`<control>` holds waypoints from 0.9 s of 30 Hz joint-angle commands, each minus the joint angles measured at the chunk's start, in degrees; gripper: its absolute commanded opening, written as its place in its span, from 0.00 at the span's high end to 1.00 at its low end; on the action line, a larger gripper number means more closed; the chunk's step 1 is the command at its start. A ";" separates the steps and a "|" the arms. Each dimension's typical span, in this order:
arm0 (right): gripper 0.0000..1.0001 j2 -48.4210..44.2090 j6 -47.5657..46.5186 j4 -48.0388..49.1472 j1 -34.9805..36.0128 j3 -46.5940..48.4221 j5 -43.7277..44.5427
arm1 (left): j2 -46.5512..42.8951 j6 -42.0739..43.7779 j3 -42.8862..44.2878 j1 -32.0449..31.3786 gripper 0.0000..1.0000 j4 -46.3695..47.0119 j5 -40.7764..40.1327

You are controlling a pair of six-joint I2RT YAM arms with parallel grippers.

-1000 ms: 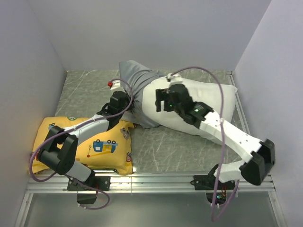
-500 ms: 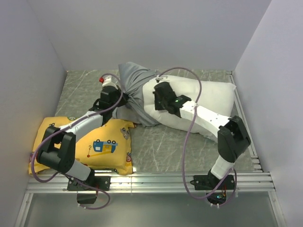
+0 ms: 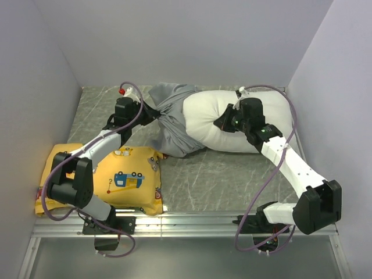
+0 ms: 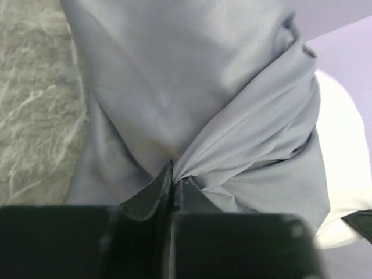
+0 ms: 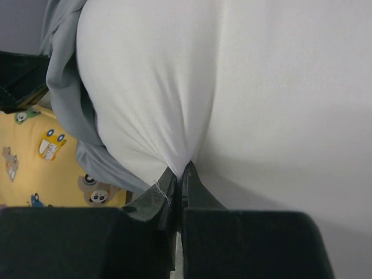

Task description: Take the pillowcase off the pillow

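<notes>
The white pillow [image 3: 256, 122] lies at the back of the table, most of it bare. The grey pillowcase [image 3: 171, 113] is bunched round its left end. My left gripper [image 3: 146, 113] is shut on a fold of the pillowcase [image 4: 221, 116], the cloth drawn taut from its tips [image 4: 174, 174]. My right gripper [image 3: 224, 123] is shut on a pinch of the pillow's white cloth [image 5: 261, 87], which puckers at the jaws [image 5: 180, 171]. The grey pillowcase [image 5: 70, 104] shows at the left of the right wrist view.
A yellow cushion [image 3: 125, 180] printed with cartoon vehicles lies at the front left under the left arm. Grey walls close in the back and both sides. A metal rail [image 3: 186, 224] runs along the near edge.
The right gripper shut on the pillow and moved right along it. The left gripper kept hold of the pillowcase and rose a little.
</notes>
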 commanded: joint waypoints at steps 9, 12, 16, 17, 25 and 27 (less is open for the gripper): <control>1.00 -0.77 6.50 5.21 -0.41 4.34 3.15 | -2.06 11.84 10.20 -12.84 0.31 -6.45 -17.34; 1.00 1.16 6.85 6.17 -0.41 5.58 4.82 | -5.75 11.40 5.91 -18.47 0.17 -5.66 -22.28; 1.00 3.27 7.03 6.61 -0.24 6.28 6.57 | -9.80 10.18 2.29 -26.89 0.13 -7.68 -30.19; 1.00 3.62 7.29 7.05 -0.15 6.11 6.93 | -10.42 9.82 1.06 -28.31 0.13 -8.12 -31.44; 1.00 3.10 7.91 7.23 -0.15 6.89 7.90 | -6.21 8.14 -0.97 -34.30 0.11 -10.67 -40.59; 1.00 2.75 7.03 5.48 -0.06 8.56 8.95 | -3.76 9.03 0.26 -34.21 0.09 -10.85 -42.08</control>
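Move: The near part of the grey pillowcase, hanging at the pillow's mouth end, lies about 11 cm back, 10 cm right and 10 cm below my left hand, which still pinches the case's twisted cloth. The white pillow's middle is some 34 cm right of that hand, 2 cm back and 8 cm lower; the yellow pillow's lies about 20 cm left, 23 cm back. My right hand grips the white pillow's cloth, with the pillowcase's near part 15 cm to its left and 7 cm back. I open my left fingers wide and let go of the twisted pillowcase, lift that hand about 5 cm clear, then swing it some 11 cm right and as far back, rolling it about 20 degrees left side up and sinking again over the cloth beside the white pillow. My right hand keeps its pinch on the pillow and edges 2 to 3 cm forward, turning slightly clockwise. ##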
